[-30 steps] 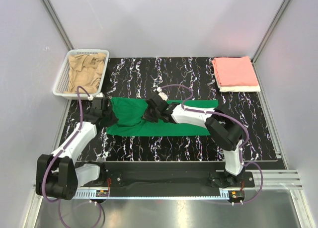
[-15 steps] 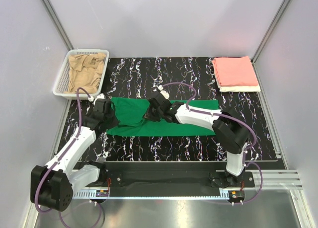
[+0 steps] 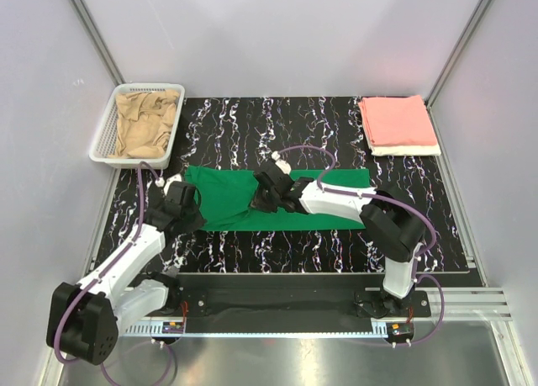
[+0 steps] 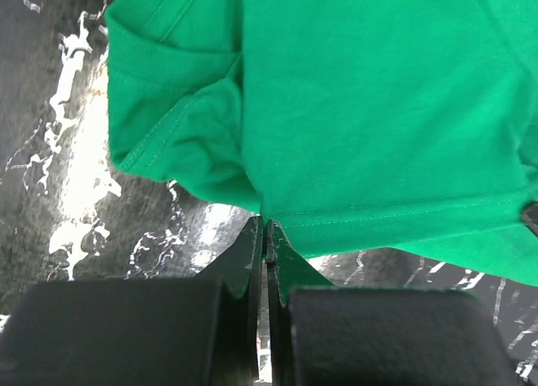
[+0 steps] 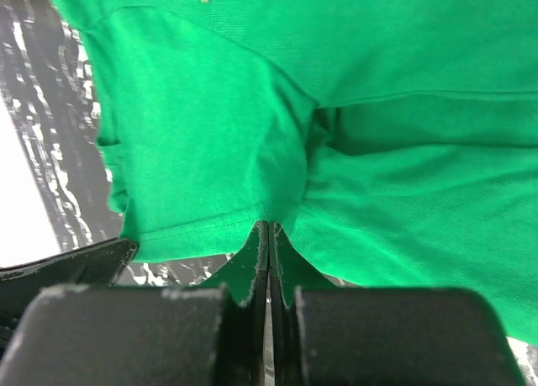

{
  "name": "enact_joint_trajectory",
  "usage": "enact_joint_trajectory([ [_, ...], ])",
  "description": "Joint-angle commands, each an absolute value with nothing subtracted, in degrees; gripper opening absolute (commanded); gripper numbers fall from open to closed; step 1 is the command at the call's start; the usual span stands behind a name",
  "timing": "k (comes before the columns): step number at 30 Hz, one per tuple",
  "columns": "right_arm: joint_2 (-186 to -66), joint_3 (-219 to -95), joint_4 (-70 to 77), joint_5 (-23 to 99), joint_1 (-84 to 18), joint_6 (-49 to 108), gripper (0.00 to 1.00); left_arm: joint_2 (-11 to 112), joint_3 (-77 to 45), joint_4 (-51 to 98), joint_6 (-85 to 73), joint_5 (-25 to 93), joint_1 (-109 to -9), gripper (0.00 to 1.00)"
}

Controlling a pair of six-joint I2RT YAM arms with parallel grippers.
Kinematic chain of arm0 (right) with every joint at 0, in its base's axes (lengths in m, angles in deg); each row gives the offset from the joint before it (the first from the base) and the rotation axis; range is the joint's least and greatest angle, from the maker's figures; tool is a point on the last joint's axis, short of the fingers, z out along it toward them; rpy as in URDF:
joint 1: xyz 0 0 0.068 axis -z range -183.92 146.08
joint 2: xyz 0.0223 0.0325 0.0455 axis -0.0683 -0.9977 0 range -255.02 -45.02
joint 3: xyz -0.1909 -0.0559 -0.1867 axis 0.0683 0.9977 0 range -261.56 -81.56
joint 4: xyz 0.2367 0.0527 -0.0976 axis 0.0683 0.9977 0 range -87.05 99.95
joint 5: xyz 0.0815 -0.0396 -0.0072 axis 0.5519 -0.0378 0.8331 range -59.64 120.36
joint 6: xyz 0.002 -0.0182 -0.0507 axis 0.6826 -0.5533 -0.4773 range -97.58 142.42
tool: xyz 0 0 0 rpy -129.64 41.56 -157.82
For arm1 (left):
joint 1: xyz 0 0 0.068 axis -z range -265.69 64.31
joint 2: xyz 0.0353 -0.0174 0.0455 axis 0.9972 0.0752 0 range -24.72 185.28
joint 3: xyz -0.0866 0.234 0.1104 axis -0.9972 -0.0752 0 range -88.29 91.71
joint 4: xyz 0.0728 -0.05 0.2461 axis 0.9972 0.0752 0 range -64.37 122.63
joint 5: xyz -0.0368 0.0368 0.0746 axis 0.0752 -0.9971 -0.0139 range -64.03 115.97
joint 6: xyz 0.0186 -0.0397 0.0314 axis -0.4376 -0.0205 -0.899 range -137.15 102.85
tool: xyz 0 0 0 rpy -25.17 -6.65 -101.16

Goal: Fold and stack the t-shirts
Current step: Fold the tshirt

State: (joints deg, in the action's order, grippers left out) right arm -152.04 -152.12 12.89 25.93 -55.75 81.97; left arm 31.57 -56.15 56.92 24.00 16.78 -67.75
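A bright green t-shirt (image 3: 324,197) lies stretched across the middle of the black marbled mat, its left part doubled over (image 4: 370,108). My left gripper (image 4: 266,228) (image 3: 192,214) is shut on the hem at the shirt's left end. My right gripper (image 5: 269,228) (image 3: 259,199) is shut on a hem edge of the folded layer near the shirt's middle. A salmon pink t-shirt (image 3: 397,120) lies folded at the back right on top of a folded white one (image 3: 408,150). A crumpled tan-beige t-shirt (image 3: 148,122) fills the basket.
The white mesh basket (image 3: 102,139) stands at the mat's back left corner. Grey walls with metal posts close in the back and sides. The arm bases and a metal rail run along the near edge.
My left gripper has drawn back toward the near edge with the shirt's left end. My right gripper has shifted a little to the right, still shut on the cloth.
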Motion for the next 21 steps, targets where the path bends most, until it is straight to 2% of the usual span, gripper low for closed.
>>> enact_joint_trajectory([
  [1,-149.7,-151.17,13.06,25.0,-56.39,80.87,0.0,31.26,-57.09,56.22,25.13,13.75,-67.58,0.0],
  [7,-150.14,-150.37,13.23,25.08,-56.39,79.47,0.01,34.6,-56.65,54.37,24.6,14.1,-67.58,0.0],
  [9,-150.14,-150.46,13.76,24.91,-56.48,78.06,0.07,36.01,-56.12,54.11,24.43,14.36,-67.58,0.0],
  [10,-150.14,-150.64,14.46,24.21,-56.39,77.54,0.16,36.45,-56.12,54.02,24.42,14.37,-67.58,0.0],
  [14,-149.26,-151.08,17.19,23.5,-56.39,75.51,0.35,36.46,-56.29,53.5,24.43,14.28,-67.49,0.0],
  [16,-148.91,-150.81,17.36,23.15,-56.48,75.68,0.4,36.37,-56.3,53.41,24.34,14.02,-67.58,0.0],
  [19,-150.13,-151.16,17.19,23.94,-56.48,75.77,0.41,36.37,-56.21,53.32,24.08,13.84,-67.58,0.0],
  [21,-151.36,-152.22,17.1,24.12,-56.48,75.6,0.37,36.54,-56.12,53.23,23.9,13.84,-67.49,0.0],
])
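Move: My left hand still pinches the left corner of the green t-shirt's folded-over sleeve hem, with its spot on the shirt's near edge right below, about 2 cm down; the far fold lies some 14 cm straight ahead. My right hand still holds the hem's other end, to be laid about 2 cm lower, 2 cm back and level sideways. From my right hand, the hem's left corner is about 14 cm left and 4 cm back; the shirt's right end is 31 cm right and 2 cm ahead. I lower both hands together to lay the stretched hem down, each sinking about 2 cm. My left goes almost straight down, tipping slightly, and keeps its pinch on the corner. Partway down, my right spreads its fingers to almost half open and lets go of the hem end, drifting some 2 cm right and a little back as it tilts a few degrees. ##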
